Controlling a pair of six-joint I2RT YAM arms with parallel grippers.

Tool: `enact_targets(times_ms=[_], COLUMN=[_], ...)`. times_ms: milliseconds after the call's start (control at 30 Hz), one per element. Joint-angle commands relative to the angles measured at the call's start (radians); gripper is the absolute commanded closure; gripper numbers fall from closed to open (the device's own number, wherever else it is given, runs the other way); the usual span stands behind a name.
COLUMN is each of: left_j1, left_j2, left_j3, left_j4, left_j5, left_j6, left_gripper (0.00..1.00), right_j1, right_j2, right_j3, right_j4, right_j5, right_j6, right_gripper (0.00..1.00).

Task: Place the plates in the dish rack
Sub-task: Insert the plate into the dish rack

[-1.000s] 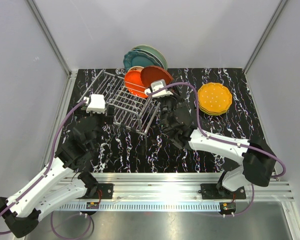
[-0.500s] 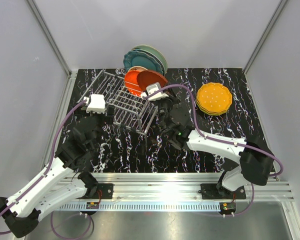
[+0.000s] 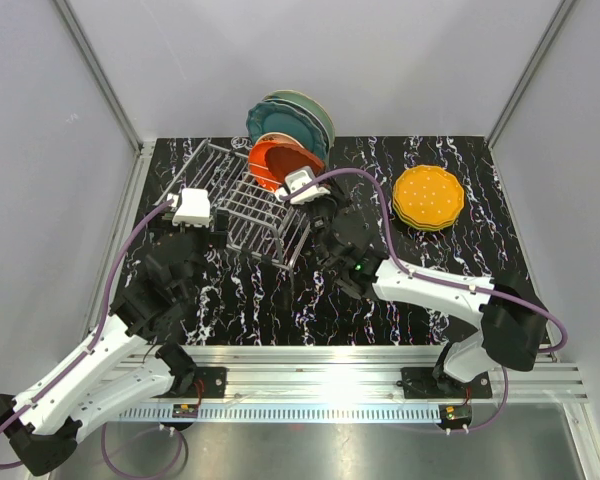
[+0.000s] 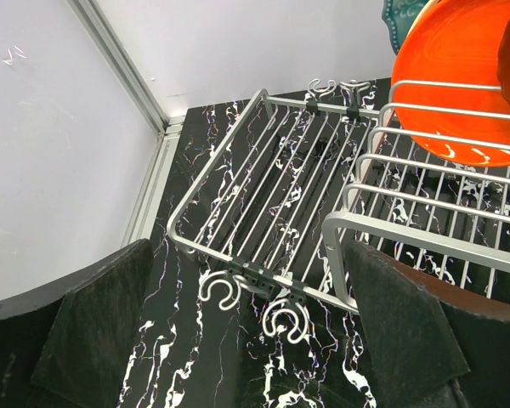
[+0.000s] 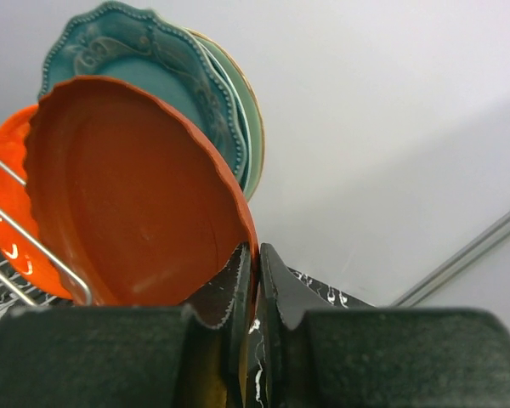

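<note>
The silver dish rack [image 3: 245, 205] stands at the table's back left. Standing in its far end are a dark teal plate [image 3: 278, 118], a mint green one [image 3: 318, 112], a cream-centred one [image 3: 273, 138] and a bright red-orange one [image 3: 265, 165]. My right gripper [image 3: 312, 190] is shut on the rim of a darker red-orange plate [image 5: 127, 187], which leans upright against the others; its rim runs between the pinched fingers [image 5: 256, 255]. My left gripper [image 4: 251, 255] hangs open and empty over the rack's low near corner [image 4: 263, 170].
A stack of dotted orange-yellow plates [image 3: 430, 197] lies at the back right of the black marbled table [image 3: 280, 300]. Grey enclosure walls and aluminium posts close in the back and sides. Wire hooks [image 4: 280, 319] stick out from the rack's near edge.
My right arm carried the red-orange plate left and slightly down, standing it closer against the plates in the rack. The left arm has stayed put.
</note>
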Motion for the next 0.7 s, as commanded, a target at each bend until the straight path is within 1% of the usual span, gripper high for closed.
enact_targets(times_ms=[0,200,233,333,433,467,567,600,667], left_j1=[0.004,0.004,0.004,0.004,0.004,0.004,0.004,0.004,0.002], left_j2=[-0.015,-0.020,-0.020,-0.021,-0.023,-0.023,-0.024,-0.026,-0.026], left_j3=[0.012,0.014,0.012,0.014,0.014,0.012,0.014,0.012,0.014], left_j4=[0.034,0.034,0.035,0.035,0.034,0.035,0.035,0.035,0.034], left_j5=[0.009,0.009,0.009,0.009,0.009,0.009,0.009,0.010,0.010], left_j6=[-0.012,-0.011,-0.011,-0.011,-0.011,-0.011,-0.009,-0.009,-0.007], left_gripper=[0.01,0.01,0.01,0.01,0.01,0.01,0.01,0.01,0.01], right_j1=[0.026,0.030,0.032,0.033,0.035,0.036,0.038,0.039,0.042], right_j2=[0.017,0.041,0.049,0.067,0.089,0.092,0.103,0.104,0.101], right_j3=[0.059,0.096,0.101,0.122,0.144,0.148,0.165,0.168,0.176], right_j4=[-0.012,-0.027,-0.032,-0.050,-0.067,-0.068,-0.068,-0.068,-0.064], right_j5=[-0.037,-0.052,-0.057,-0.065,-0.072,-0.074,-0.077,-0.079,-0.085], right_j6=[0.028,0.017,0.017,0.016,0.013,0.011,0.005,0.004,0.001], right_gripper=[0.85,0.84,0.81,0.79,0.74,0.70,0.65,0.62,0.60])
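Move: The dark orange plate stands tilted in the dish rack, its near right rim between my right fingertips and its middle about 4 cm left, 3 cm ahead and slightly higher. The bright orange plate it should join is roughly 7 cm left and 4 cm ahead, about level. The teal plate's middle is some 8 cm ahead, 5 cm left and slightly higher. From my left hand the dark orange plate is around 18 cm to the right and 10 cm ahead, slightly higher. I sweep my right hand about 5 cm to the left, nearly level, guiding the dark orange plate towards the bright orange one. I open my fingers about a quarter of their range as I go, loosening my hold while the rim stays between them, and the wrist turns some 5 degrees counter-clockwise. ##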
